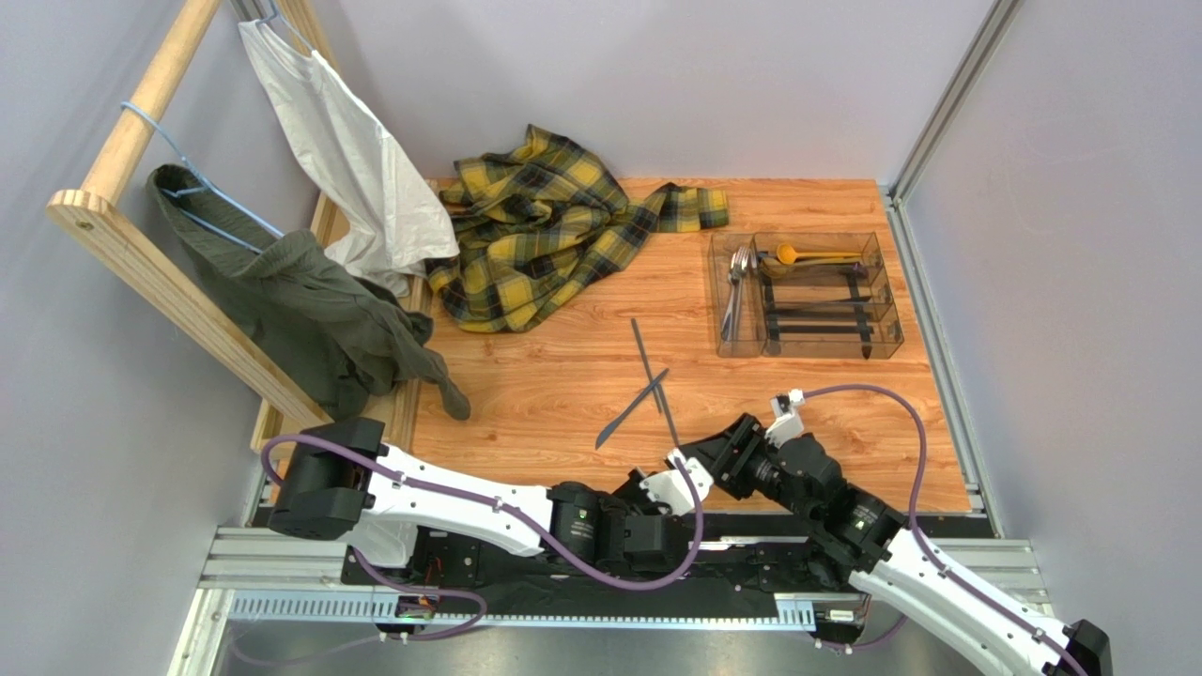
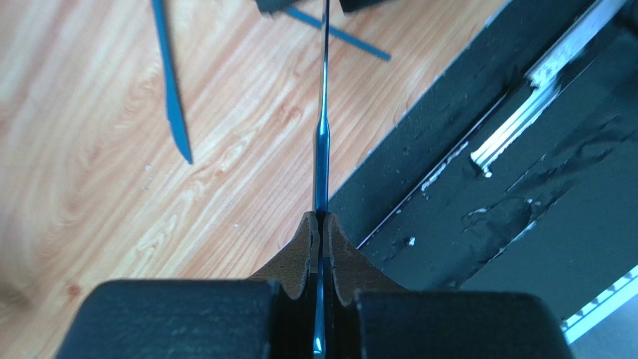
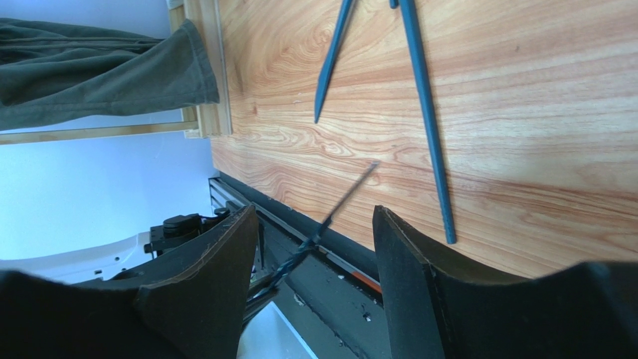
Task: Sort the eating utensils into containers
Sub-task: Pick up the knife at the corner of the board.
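Observation:
My left gripper (image 2: 320, 221) is shut on a slim dark blue utensil (image 2: 322, 142) that points away from it over the table's near edge. That utensil's far end (image 3: 329, 213) runs between the fingers of my right gripper (image 3: 314, 211), which is open and not touching it. In the top view both grippers meet near the front edge, the left (image 1: 680, 472) and the right (image 1: 717, 454). A dark knife (image 1: 628, 411) and a dark stick (image 1: 652, 378) lie crossed on the wood. The clear tray (image 1: 882, 296) at the back right holds silver forks (image 1: 737, 289), a gold spoon (image 1: 811, 255) and dark pieces.
A yellow plaid cloth (image 1: 543, 226) lies at the back centre. A wooden rack (image 1: 127, 240) on the left carries a green garment (image 1: 311, 303) and a white one (image 1: 353, 155). A black rail (image 2: 464, 172) runs along the table's near edge.

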Controlling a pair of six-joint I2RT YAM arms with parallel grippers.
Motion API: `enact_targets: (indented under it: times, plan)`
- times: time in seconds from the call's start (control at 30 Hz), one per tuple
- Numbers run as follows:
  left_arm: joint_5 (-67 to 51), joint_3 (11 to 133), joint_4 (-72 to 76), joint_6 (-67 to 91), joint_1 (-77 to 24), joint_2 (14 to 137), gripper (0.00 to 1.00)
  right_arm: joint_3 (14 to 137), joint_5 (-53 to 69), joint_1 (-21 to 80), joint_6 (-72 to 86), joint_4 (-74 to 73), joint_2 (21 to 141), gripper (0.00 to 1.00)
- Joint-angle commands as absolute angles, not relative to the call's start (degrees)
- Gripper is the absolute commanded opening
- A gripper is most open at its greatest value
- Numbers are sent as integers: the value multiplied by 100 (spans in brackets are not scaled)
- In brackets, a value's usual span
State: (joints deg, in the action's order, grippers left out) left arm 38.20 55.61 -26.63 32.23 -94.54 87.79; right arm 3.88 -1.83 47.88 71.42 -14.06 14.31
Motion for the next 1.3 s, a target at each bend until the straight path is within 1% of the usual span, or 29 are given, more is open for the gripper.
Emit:
enact_targets:
  times: [0.0,0.23,0.27,0.3,0.33,0.37,0.43,0.47,0.53,0.57,1.1,1.13,1.2,1.23,1.27]
  plan:
    - [4604,6222,-3294,3304,-9633,9130,0,413,-185,4799,7189,-1415,1634,61]
    - [4886,6758,-3735,3331,-9817,9668,0,334,-237,4799,7251,-1301,1714,60]
    - [4887,6794,-3805,3340,-9835,9694,0,282,-220,4808,7286,-1231,1688,56]
    - [4904,6820,-3840,3357,-9844,9738,0,273,-220,4799,7295,-1213,1679,45]
    - [4939,6829,-3876,3418,-9844,9738,0,264,-194,4808,7312,-1195,1670,38]
    - [4948,6820,-3919,3436,-9852,9738,0,264,-185,4799,7312,-1195,1644,28]
    - [4966,6777,-3920,3480,-9844,9712,0,281,-184,4808,7304,-1204,1608,20]
    - [4975,6759,-3920,3489,-9844,9695,0,281,-185,4799,7286,-1222,1600,14]
    - [4983,6733,-3902,3480,-9844,9633,0,299,-228,4808,7260,-1248,1617,7]
    - [4975,6724,-3911,3480,-9852,9624,0,299,-229,4808,7260,-1248,1617,1]
    - [5097,6451,-3850,3621,-9844,9316,2,281,-316,4799,7198,-1257,1644,0]
    - [5089,6451,-3858,3638,-9844,9316,4,281,-325,4799,7198,-1257,1626,0]
    - [5124,6451,-3885,3691,-9852,9282,19,273,-334,4799,7181,-1266,1600,0]
    - [5124,6442,-3902,3700,-9844,9264,28,290,-343,4799,7189,-1283,1600,0]
    - [5141,6434,-3911,3709,-9844,9246,49,290,-343,4799,7181,-1292,1574,0]
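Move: My left hand already holds the knife by its handle. The waiting right gripper is about 7 cm ahead and 8 cm to the right of that hand, nearly level with it. From my right hand, the knife's middle lies roughly 4 cm back and 4 cm left, its blade already between my open fingers. On the table about 8 cm below, the near dark knife is some 6 cm ahead and 11 cm left, and the far dark knife 11 cm ahead and 8 cm left. I sink my right hand about 1 cm, steady it there and shut its fingers on the blade, pinching it while my left hand still grips the handle. My left hand first shifts about 1.5 cm right and up, then settles back down, tilting some 10 degrees; once the right has closed, it rises about 1.5 cm and begins to open, letting go of the handle. ##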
